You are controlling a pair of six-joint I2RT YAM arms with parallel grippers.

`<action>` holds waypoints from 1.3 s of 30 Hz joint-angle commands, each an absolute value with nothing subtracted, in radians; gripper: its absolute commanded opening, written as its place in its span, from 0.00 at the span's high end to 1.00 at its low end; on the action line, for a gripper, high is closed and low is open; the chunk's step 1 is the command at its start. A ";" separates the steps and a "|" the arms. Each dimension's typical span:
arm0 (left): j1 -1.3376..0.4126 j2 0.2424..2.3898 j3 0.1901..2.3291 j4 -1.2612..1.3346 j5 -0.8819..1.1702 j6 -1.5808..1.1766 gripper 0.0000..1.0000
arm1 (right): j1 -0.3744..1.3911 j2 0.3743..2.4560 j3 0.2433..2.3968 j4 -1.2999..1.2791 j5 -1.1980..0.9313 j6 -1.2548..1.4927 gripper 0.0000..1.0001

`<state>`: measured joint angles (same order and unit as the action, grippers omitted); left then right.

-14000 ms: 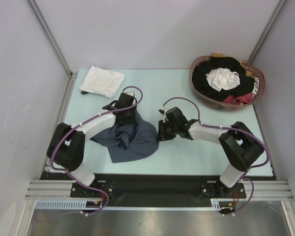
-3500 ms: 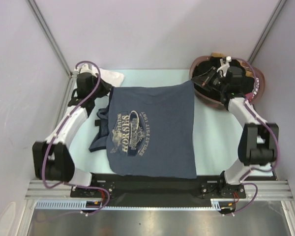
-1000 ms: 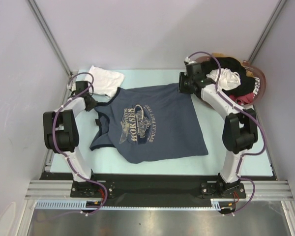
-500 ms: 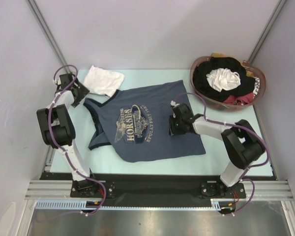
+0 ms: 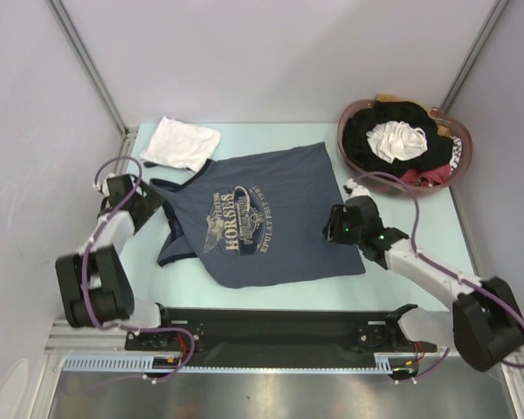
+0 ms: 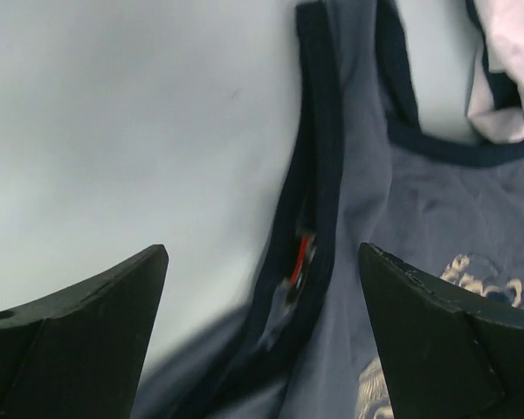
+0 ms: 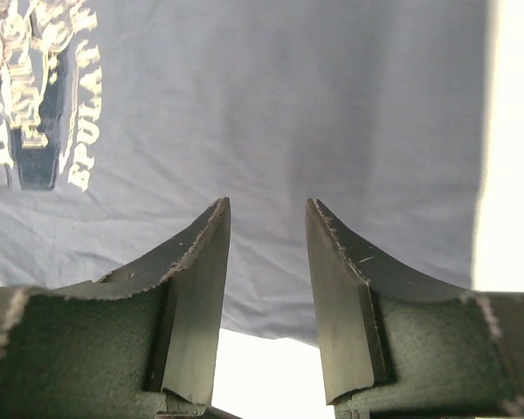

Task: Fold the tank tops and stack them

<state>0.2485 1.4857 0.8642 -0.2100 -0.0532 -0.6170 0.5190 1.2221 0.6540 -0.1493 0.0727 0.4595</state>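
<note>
The slate grey-blue tank top (image 5: 275,196) lies spread flat mid-table, its printed side up, straps to the left. The white tank top (image 5: 183,142) sits folded at the back left. My left gripper (image 5: 148,203) hovers at the grey top's left strap; in the left wrist view (image 6: 262,250) it is wide open over the dark-trimmed strap (image 6: 319,175), holding nothing. My right gripper (image 5: 334,229) is above the top's right part; in the right wrist view (image 7: 267,202) its jaws stand apart with only cloth (image 7: 271,105) beneath them.
A brown basket (image 5: 345,144) full of black, white and red clothes stands at the back right. White cloth (image 6: 511,78) shows at the upper right corner of the left wrist view. Bare pale table (image 5: 402,209) lies right of the grey top.
Both grippers let go of the grey top's far edge and it settled flat. The left gripper opened wide by the strap; the right arm swung back toward the near right.
</note>
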 commanded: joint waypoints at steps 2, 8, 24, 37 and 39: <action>0.244 1.286 0.732 -0.245 -0.144 -0.724 0.02 | 0.428 1.091 0.556 -0.124 0.103 0.544 0.55; 0.244 1.077 0.695 -0.515 -0.207 -0.849 0.00 | 0.377 0.934 0.428 -0.037 0.101 0.578 0.55; 0.241 0.911 0.522 -0.669 -0.089 -1.135 0.12 | 0.433 0.930 0.425 -0.020 0.135 0.584 0.54; 0.241 1.088 0.482 -0.468 -0.107 -1.209 0.76 | 0.434 0.882 0.400 -0.025 0.150 0.577 0.58; 0.242 1.068 0.497 -0.508 -0.165 -1.207 0.91 | 0.433 0.876 0.397 -0.025 0.158 0.575 0.59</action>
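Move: The near strap corner of the blue tank top lies about 14 cm back and 4 cm right of the open left hand, some 6 cm lower. From that hand, the far strap corner is 6 cm ahead and 1 cm right, the folded white top 17 cm ahead and 10 right, the chest print 4 cm back and 25 right. From the right hand, the near strap corner is roughly 45 cm left, 8 back. Left hand draws back about 14 cm, dips and pinches the near strap corner; right hand shifts 4 cm right. ##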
